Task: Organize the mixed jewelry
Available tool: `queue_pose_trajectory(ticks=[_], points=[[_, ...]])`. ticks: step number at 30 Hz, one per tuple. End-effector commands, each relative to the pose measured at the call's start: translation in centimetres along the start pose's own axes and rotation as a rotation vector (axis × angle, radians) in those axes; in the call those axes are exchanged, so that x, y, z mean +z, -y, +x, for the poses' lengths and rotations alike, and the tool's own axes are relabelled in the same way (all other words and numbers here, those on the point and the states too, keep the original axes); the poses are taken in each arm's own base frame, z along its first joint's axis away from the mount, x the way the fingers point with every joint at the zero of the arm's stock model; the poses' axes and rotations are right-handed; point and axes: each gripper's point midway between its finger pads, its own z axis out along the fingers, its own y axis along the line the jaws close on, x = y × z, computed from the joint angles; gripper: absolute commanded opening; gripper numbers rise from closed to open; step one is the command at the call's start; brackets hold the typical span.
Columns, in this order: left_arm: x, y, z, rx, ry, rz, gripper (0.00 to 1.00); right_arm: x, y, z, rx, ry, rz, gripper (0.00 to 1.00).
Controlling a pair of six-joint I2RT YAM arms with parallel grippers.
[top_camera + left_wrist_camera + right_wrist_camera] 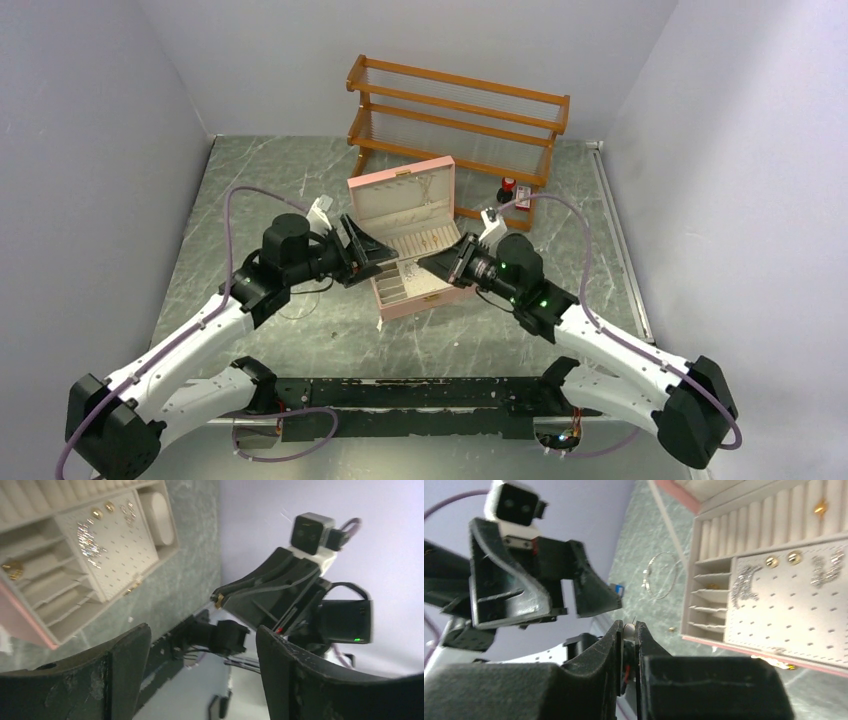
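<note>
My right gripper [628, 626] is shut on a tiny white-beaded earring [628, 628] pinched at its very tips, with a thin pin sticking up. It hovers just in front of the open pink jewelry box [432, 296]. My left gripper [202, 630] faces it from the left, open and empty. In the left wrist view the right gripper [218, 599] shows with a tiny bit at its tip. Gold studs [794, 556] and silvery pieces [744, 582] sit on the box's perforated pad. A gold ring [820, 507] rests in the ring rolls. A thin silvery loop [662, 581] and a gold bit [671, 629] lie on the table.
A wooden two-shelf rack [455, 115] stands at the back. A small red-and-black bottle and a small red-and-white box sit to the right of the box lid. A small blue spot shows at my left gripper's fingertip. Grey walls close in both sides.
</note>
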Motion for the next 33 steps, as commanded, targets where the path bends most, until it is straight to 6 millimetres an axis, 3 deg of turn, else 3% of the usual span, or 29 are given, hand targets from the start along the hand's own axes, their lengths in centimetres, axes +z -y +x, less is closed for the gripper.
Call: queue_pose_trajectory(ticks=[1,12,18,33], points=[[-1.5,-1.5,-2.7,0.220,0.125,-0.146,0.82,-0.3,3.6,0.2,-0.165,-0.149,0.178,0.11],[-4.0,-2.3,-7.5,0.603,0.255,-0.373,0.83,1.1,8.2,0.3,-0.271,-0.362,0.345,0.11],[-3.0,-3.2,-8.0,0.660,0.244,-0.385,0.82,2.5,9.7,0.5,-0.267,-0.409,0.381,0.12],[-1.7,-3.7,-9.2,0.737,0.265,-0.393,0.82,4.8,11.2,0.0,-0.261,-0.436,0.399,0.12]])
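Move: The right hand, fingertips closed on a small earring, has the middle of the box's pierced earring board about 7 cm ahead, 1 cm to its right and some 16 cm below. About 6 cm beyond the board's middle are the ring rolls; the small compartments lie 7 cm left of it and 2 cm nearer, and the oval pad 6 cm right of it and 2 cm farther out. From the left hand, the board's middle is some 8 cm ahead, 5 cm right and 17 cm below. Keeping the earring pinched between its fingertips, the right hand goes about 3 cm forward, then mainly sinks for a total of 11 cm towards the earring board, easing forward a little more as the fingers tip some 35 degrees farther down. The left hand, already open and empty, backs off to its left and forward and finally sinks slightly, its fingers swinging steeply down beside the box. ##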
